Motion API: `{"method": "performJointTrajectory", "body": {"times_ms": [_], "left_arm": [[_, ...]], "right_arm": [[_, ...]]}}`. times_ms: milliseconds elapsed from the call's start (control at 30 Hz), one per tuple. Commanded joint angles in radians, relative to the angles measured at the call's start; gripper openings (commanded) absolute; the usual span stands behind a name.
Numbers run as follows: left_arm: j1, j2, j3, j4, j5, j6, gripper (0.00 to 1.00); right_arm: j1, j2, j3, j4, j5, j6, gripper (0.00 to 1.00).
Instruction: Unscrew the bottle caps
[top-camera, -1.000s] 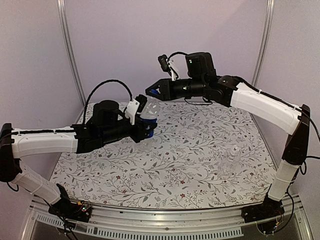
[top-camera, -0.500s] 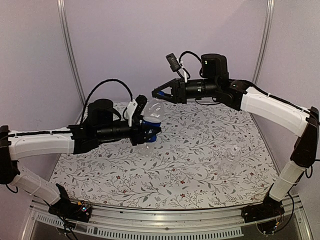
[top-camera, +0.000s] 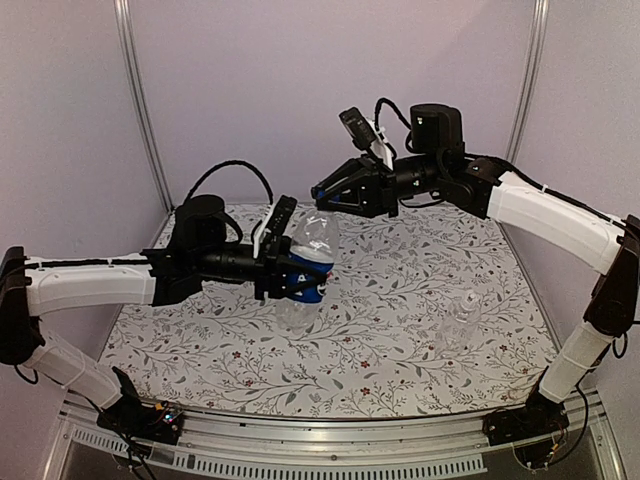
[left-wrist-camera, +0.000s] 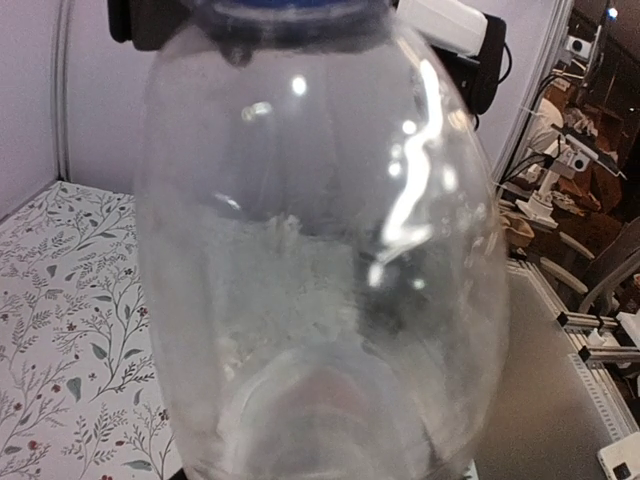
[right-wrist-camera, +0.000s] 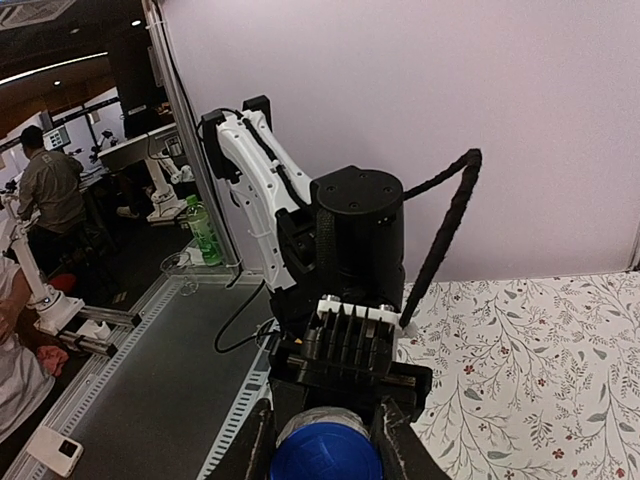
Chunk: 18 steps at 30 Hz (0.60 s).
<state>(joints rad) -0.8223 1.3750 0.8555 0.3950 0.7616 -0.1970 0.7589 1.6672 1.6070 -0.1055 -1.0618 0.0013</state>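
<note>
My left gripper (top-camera: 298, 272) is shut on the labelled bottle (top-camera: 312, 245), gripping it at its dark blue label and holding it tilted above the table. That clear bottle (left-wrist-camera: 320, 250) fills the left wrist view and hides the left fingers. My right gripper (top-camera: 322, 192) is at the bottle's top. In the right wrist view its fingers (right-wrist-camera: 258, 445) are closed on the bright blue cap (right-wrist-camera: 325, 458), with the bottle's pale shoulder just behind. Whether the cap still sits on the neck I cannot tell. The unlabelled transparent bottle (top-camera: 458, 325) stands on the table at the right, its cap too faint to make out.
The floral tablecloth (top-camera: 400, 290) covers the table. Metal posts rise at the back left (top-camera: 140, 100) and back right (top-camera: 528, 80). A slotted rail (top-camera: 330, 440) runs along the near edge between the arm bases. A purple wall closes off the back.
The left arm carried the labelled bottle a little right and up and tilted it. The right gripper shifted right with it, staying at the bottle's top.
</note>
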Motion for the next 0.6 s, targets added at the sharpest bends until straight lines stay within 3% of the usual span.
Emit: {"method": "performJointTrajectory", "body": {"times_ms": [0, 100, 233, 333, 433, 567], "left_arm": [[0.009, -0.005, 0.019, 0.025, -0.003, -0.001, 0.37], [0.008, -0.007, 0.043, -0.054, -0.144, 0.029, 0.36], [0.009, -0.012, 0.048, -0.094, -0.302, 0.051, 0.36], [0.007, -0.014, 0.048, -0.105, -0.364, 0.055, 0.36], [0.006, -0.012, 0.048, -0.112, -0.399, 0.057, 0.36], [0.005, -0.007, 0.051, -0.121, -0.436, 0.058, 0.36]], "right_arm": [[-0.013, 0.001, 0.004, -0.024, 0.037, -0.03, 0.17], [-0.013, -0.007, 0.005, -0.046, 0.114, -0.016, 0.27], [-0.013, -0.034, 0.002, -0.057, 0.2, 0.032, 0.64], [-0.013, -0.056, 0.001, -0.053, 0.281, 0.076, 0.83], [-0.013, -0.081, 0.001, -0.037, 0.386, 0.14, 0.92], [-0.012, -0.089, 0.017, -0.04, 0.537, 0.248, 0.95]]}}
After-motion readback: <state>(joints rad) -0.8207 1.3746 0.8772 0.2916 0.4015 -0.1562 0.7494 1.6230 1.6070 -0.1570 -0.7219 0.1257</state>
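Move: The blue cap of the Pepsi bottle is between the right fingers, about level with their pads. The bottle's middle lies some 12 cm below that hand and 3 cm back, while the clear bottle stands about 31 cm to its right, 4 cm back and 28 cm lower. From the left hand, which grips the label, the cap is roughly 12 cm above, 3 cm ahead and 2 cm to the right. The Pepsi bottle, still held round the label by the left hand, is carried forward about 6 cm and turned some 20 degrees counter-clockwise, sinking slightly. The right hand also goes about 5 cm forward, turning roughly 20 degrees clockwise while its fingers open wide to let go of the cap; it dips a centimetre, then rises again. ##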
